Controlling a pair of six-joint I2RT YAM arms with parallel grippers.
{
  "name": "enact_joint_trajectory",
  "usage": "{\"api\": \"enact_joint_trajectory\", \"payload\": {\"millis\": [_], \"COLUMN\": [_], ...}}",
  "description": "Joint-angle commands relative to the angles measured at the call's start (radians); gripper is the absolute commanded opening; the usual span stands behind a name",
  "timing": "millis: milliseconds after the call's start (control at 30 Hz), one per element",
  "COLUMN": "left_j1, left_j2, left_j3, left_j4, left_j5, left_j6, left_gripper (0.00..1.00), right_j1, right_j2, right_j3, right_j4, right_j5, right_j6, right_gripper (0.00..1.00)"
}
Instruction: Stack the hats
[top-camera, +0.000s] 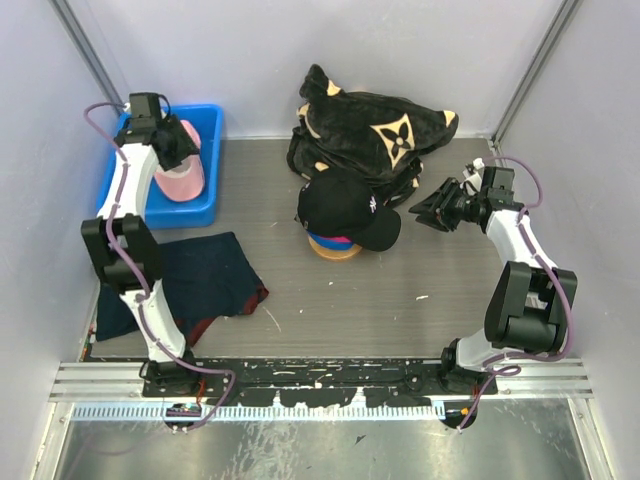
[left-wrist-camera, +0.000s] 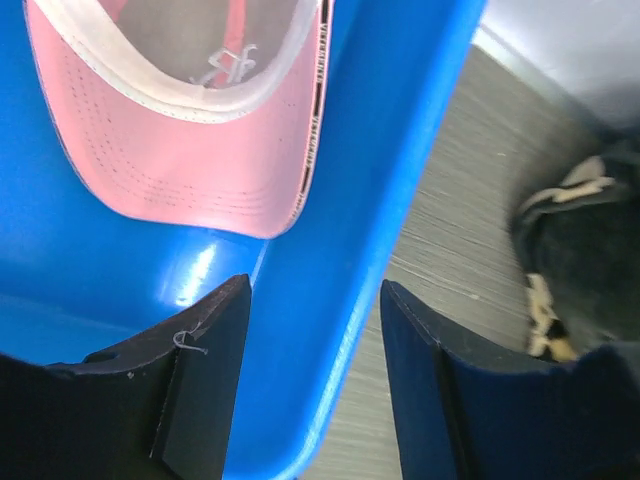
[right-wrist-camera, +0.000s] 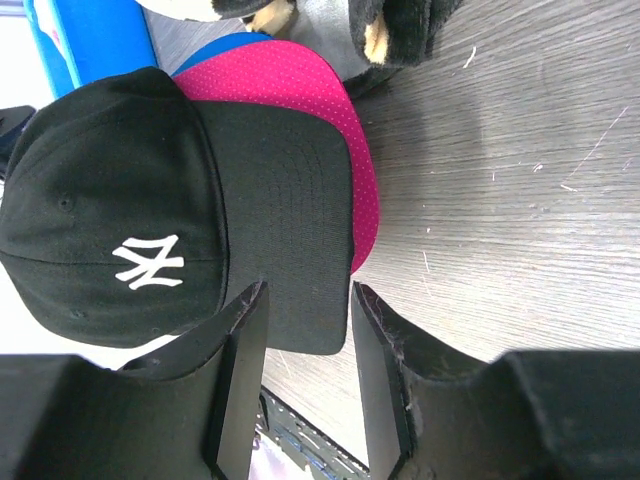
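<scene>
A black hat (top-camera: 345, 203) with a white logo tops a stack at the table's middle. A magenta hat (top-camera: 335, 241) and a blue one peek out beneath it. In the right wrist view, the black hat (right-wrist-camera: 110, 210) covers the magenta brim (right-wrist-camera: 335, 110) and a blue hat (right-wrist-camera: 225, 45). My right gripper (top-camera: 422, 212) (right-wrist-camera: 308, 300) is open just right of the black brim, with the brim's tip in line with the gap. A light pink hat (top-camera: 180, 175) (left-wrist-camera: 175, 150) lies in the blue bin (top-camera: 205, 205). My left gripper (top-camera: 175, 150) (left-wrist-camera: 315, 300) hangs open over the bin's wall (left-wrist-camera: 350, 250), holding nothing.
A big black plush bundle (top-camera: 375, 125) with tan flower marks lies right behind the stack. A flat dark navy cloth (top-camera: 200, 280) is spread at the near left. The stack rests on a round tan base (top-camera: 335, 252). Grey walls close in the table.
</scene>
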Motion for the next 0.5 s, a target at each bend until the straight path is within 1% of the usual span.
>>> {"api": "enact_joint_trajectory", "payload": {"millis": [0, 233, 467], "left_j1": [-0.039, -0.043, -0.044], "left_j2": [0.092, 0.245, 0.35], "left_j3": [0.134, 0.305, 0.377], "left_j4": [-0.062, -0.106, -0.117], "left_j5": [-0.213, -0.271, -0.287], "left_j6": [0.134, 0.153, 0.152], "left_gripper": [0.63, 0.65, 0.66], "right_j1": [0.002, 0.002, 0.001], "right_j2": [-0.074, -0.099, -0.108], "right_j3": [0.021, 0.037, 0.056], "right_j4": [0.037, -0.004, -0.04], "right_j5": [0.005, 0.04, 0.078], "right_j6": [0.014, 0.003, -0.01], "right_gripper": [0.45, 0.45, 0.45]}}
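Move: The pink hat lies upside down in the blue box, its brim towards the robot, roughly 6 cm ahead of the left hand, 7 cm to its left and 12 cm below. The box's middle is about 3 cm ahead, 11 cm left and 13 cm down. The black hat on the stack stands some 37 cm to the left hand's right, 14 cm back and 6 cm lower. From the right hand, the pink hat is about 20 cm ahead, 65 cm left and 7 cm down. The pink hat in the box is approached by the left hand, which reaches about 5 cm forward while sinking some 4 cm and drifting left, away from the box's right wall and in over the hat. The wrist rolls about 15 degrees, left side rising, with the fingers staying open and not yet on the hat. ##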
